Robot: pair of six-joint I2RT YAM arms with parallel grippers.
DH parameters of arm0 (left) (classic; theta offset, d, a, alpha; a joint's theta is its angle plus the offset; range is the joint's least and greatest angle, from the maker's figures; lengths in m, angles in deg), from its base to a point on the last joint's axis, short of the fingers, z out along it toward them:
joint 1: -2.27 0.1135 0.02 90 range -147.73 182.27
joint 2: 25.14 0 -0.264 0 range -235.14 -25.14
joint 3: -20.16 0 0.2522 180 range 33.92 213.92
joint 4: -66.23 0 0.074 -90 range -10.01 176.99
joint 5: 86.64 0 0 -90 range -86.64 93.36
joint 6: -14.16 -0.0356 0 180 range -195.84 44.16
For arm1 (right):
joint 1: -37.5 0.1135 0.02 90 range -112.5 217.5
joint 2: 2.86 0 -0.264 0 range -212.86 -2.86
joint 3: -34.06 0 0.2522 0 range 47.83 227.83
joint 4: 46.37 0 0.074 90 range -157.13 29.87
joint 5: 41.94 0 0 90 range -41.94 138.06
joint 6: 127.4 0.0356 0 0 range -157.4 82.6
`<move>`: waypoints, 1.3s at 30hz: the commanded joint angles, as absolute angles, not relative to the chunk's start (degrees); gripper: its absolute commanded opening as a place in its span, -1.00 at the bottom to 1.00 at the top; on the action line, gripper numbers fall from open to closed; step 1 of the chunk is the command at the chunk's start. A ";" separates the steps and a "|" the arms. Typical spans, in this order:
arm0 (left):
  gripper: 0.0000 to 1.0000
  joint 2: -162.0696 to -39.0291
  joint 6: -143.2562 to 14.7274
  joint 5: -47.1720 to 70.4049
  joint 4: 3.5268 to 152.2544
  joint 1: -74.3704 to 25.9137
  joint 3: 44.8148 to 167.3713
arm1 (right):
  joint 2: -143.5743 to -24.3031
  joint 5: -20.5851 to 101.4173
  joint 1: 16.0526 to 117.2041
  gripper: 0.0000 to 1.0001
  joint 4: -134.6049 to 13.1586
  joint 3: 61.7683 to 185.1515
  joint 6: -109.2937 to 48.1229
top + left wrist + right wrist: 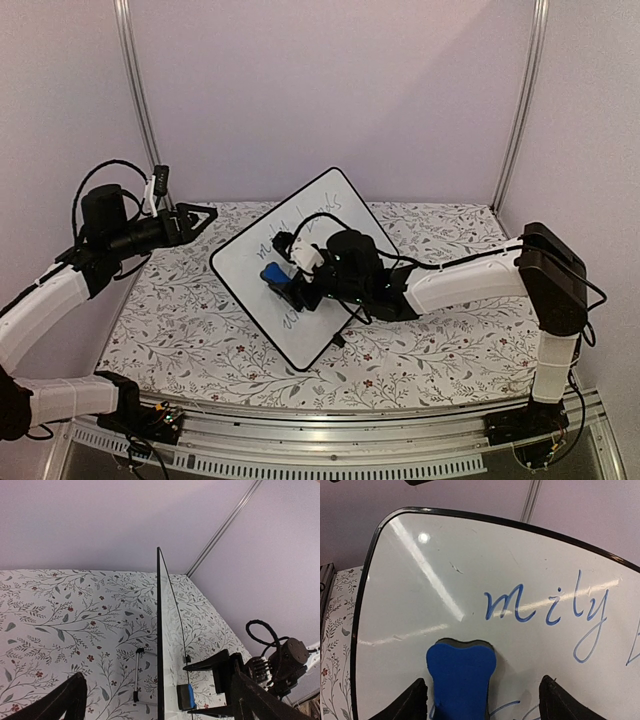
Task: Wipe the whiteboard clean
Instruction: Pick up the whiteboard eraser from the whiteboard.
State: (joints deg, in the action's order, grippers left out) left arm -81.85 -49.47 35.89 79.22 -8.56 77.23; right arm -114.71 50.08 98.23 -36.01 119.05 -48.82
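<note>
The whiteboard (300, 338) lies slanted across the middle of the floral table, with a thin black rim and blue handwriting (545, 607) on it. A blue eraser (275, 275) rests flat on its surface. My right gripper (287, 288) hovers over the eraser (461, 675), open; the left finger sits close beside it and the right finger stands well apart. My left gripper (192, 218) hangs open and empty above the table's back left, clear of the board. In the left wrist view the whiteboard (159, 630) shows edge-on, with the eraser (186, 696) on its visible face.
A floral cloth (440, 340) covers the table. Lilac walls with metal posts (138, 90) close in the back and sides. A slim metal stand leg (136, 675) shows behind the board. The right arm's black cable (345, 325) loops over the board's upper part.
</note>
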 commanded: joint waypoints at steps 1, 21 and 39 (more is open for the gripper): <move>0.99 -82.09 -49.78 36.08 79.20 -8.25 77.52 | -116.36 50.15 98.41 0.46 -34.43 120.99 -48.65; 0.99 -81.99 -49.90 35.74 79.14 -8.27 77.43 | -115.75 45.41 98.31 0.01 -34.24 118.76 -46.76; 1.00 -82.17 -49.73 35.89 79.03 -8.21 77.34 | -115.80 44.37 98.23 -0.08 -33.91 118.16 -45.85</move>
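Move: The blue whiteboard eraser lies just off the right fingertips, about 2 cm to the left, 1 cm back and 1 cm lower, against the leaning whiteboard. The whiteboard's middle is some 5 cm ahead, 5 cm to the right and 3 cm below the right hand; the remaining "mily" writing is about 5 cm ahead, 1 cm left and 4 cm up. From the left hand the eraser is roughly 17 cm right, 2 cm ahead and 12 cm lower. Back and slightly to its left, the right hand eases about 1.5 cm along the whiteboard, sinking a little late on, so that its fingers centre on the eraser. Meanwhile they close from about three-quarters to half open and come against the eraser's sides, pinching it, while the wrist turns only some 5 degrees counter-clockwise and tips down slightly. ##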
